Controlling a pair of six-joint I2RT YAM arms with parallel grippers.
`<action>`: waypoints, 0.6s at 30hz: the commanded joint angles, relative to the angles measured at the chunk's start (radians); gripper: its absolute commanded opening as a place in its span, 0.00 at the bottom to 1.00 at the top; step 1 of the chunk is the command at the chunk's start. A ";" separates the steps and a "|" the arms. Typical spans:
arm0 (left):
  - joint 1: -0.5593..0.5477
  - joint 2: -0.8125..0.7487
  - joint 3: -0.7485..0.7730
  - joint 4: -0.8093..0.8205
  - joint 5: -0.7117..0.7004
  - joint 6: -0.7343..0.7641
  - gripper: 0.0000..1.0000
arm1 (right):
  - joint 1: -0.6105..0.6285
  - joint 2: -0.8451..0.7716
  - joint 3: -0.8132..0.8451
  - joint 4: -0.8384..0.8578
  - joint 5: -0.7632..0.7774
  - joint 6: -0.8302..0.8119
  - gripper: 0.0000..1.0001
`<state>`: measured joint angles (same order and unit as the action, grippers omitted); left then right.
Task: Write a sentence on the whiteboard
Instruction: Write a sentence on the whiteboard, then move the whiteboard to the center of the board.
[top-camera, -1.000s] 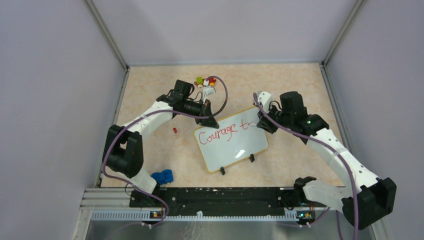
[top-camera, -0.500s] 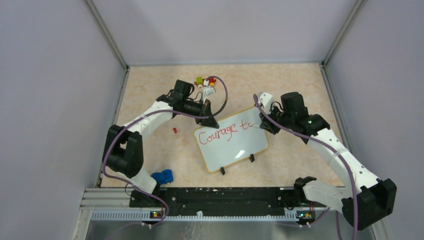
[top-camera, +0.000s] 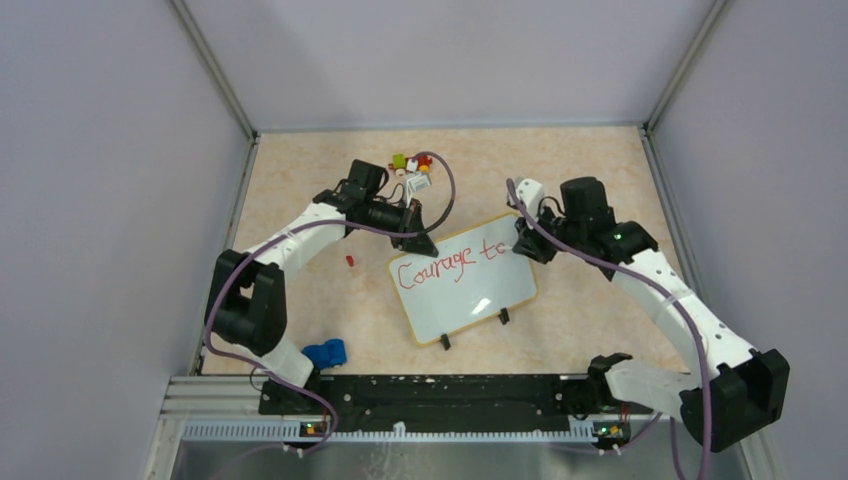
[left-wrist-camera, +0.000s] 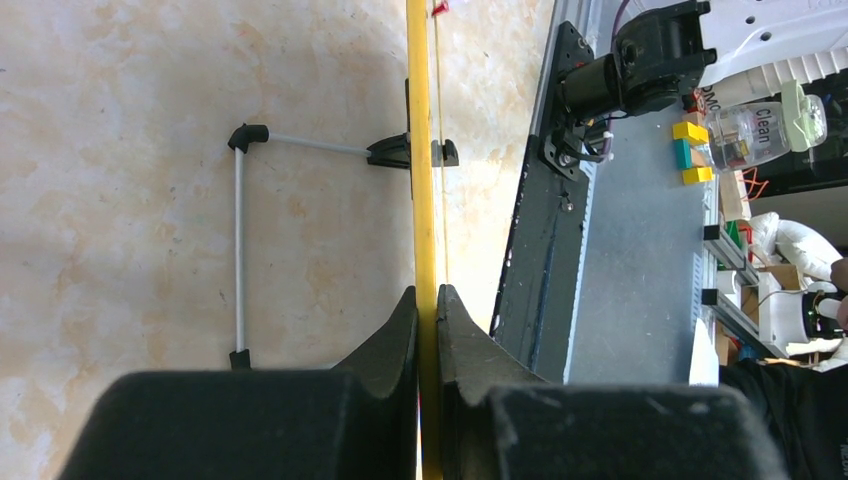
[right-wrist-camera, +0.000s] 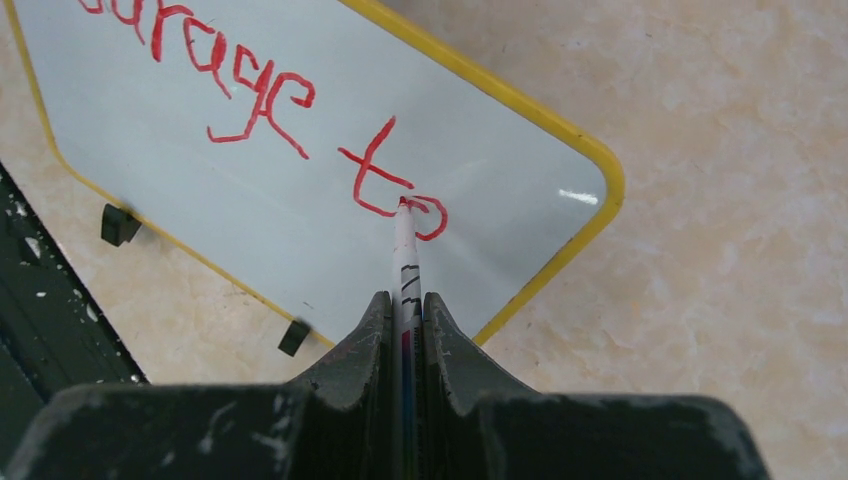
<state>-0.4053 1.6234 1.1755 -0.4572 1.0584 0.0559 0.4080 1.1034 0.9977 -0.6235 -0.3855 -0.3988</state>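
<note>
The whiteboard (top-camera: 470, 300) stands tilted at mid-table, white with a yellowish rim and two black feet. The sentence (top-camera: 445, 267) on it reads "Courage to" in red. My left gripper (top-camera: 425, 243) is shut on the board's upper left corner; in the left wrist view the fingers (left-wrist-camera: 395, 335) pinch the yellow rim (left-wrist-camera: 421, 150) edge-on. My right gripper (right-wrist-camera: 404, 305) is shut on a white marker (right-wrist-camera: 404, 255), whose red tip touches the "o" near the whiteboard's (right-wrist-camera: 200, 190) right corner. In the overhead view the right gripper (top-camera: 527, 245) sits at the board's upper right.
Small coloured blocks (top-camera: 410, 163) lie at the back behind the left gripper. A tiny red piece (top-camera: 349, 261) rests left of the board, and a blue object (top-camera: 325, 353) lies by the left arm's base. A wire stand (left-wrist-camera: 240, 230) props the board from behind.
An "o" has appeared after the "t", so the line now reads "Courage to". The right gripper shifted slightly with the marker. The left arm has not moved.
</note>
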 joint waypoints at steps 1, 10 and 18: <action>-0.019 0.023 -0.047 0.005 -0.040 0.053 0.07 | 0.002 0.001 0.045 -0.029 -0.115 -0.019 0.00; 0.054 -0.014 0.015 -0.003 0.023 0.048 0.39 | -0.012 -0.043 0.054 -0.043 -0.242 0.009 0.00; 0.234 -0.027 0.144 0.006 0.116 0.008 0.63 | -0.022 -0.043 0.077 -0.052 -0.403 0.038 0.00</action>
<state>-0.2729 1.6279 1.2442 -0.4950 1.1049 0.0898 0.4007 1.0813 1.0161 -0.6868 -0.6594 -0.3820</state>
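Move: The marker in my right hand is at the "o", which lies about 4 cm ahead, 4 cm left and 5 cm below that hand. The blank space under "Courage" is some 13 cm left, 4 cm back and 9 cm down. My left hand grips the whiteboard's top edge, the board's middle roughly 7 cm to its right, 5 cm back and 4 cm lower; the toy vehicle is about 22 cm ahead and 3 cm left, some 14 cm below. I take the marker off the "o" and carry it back and left towards the blank lower part of the board, some 5 cm, first almost level and then rising, while the wrist swings about 10 degrees counter-clockwise, grip kept. Meanwhile my left fingers open wide and let go of the board's top edge; after a slight dip that hand pulls away forward, left and up, about 5 cm, still speeding up. ##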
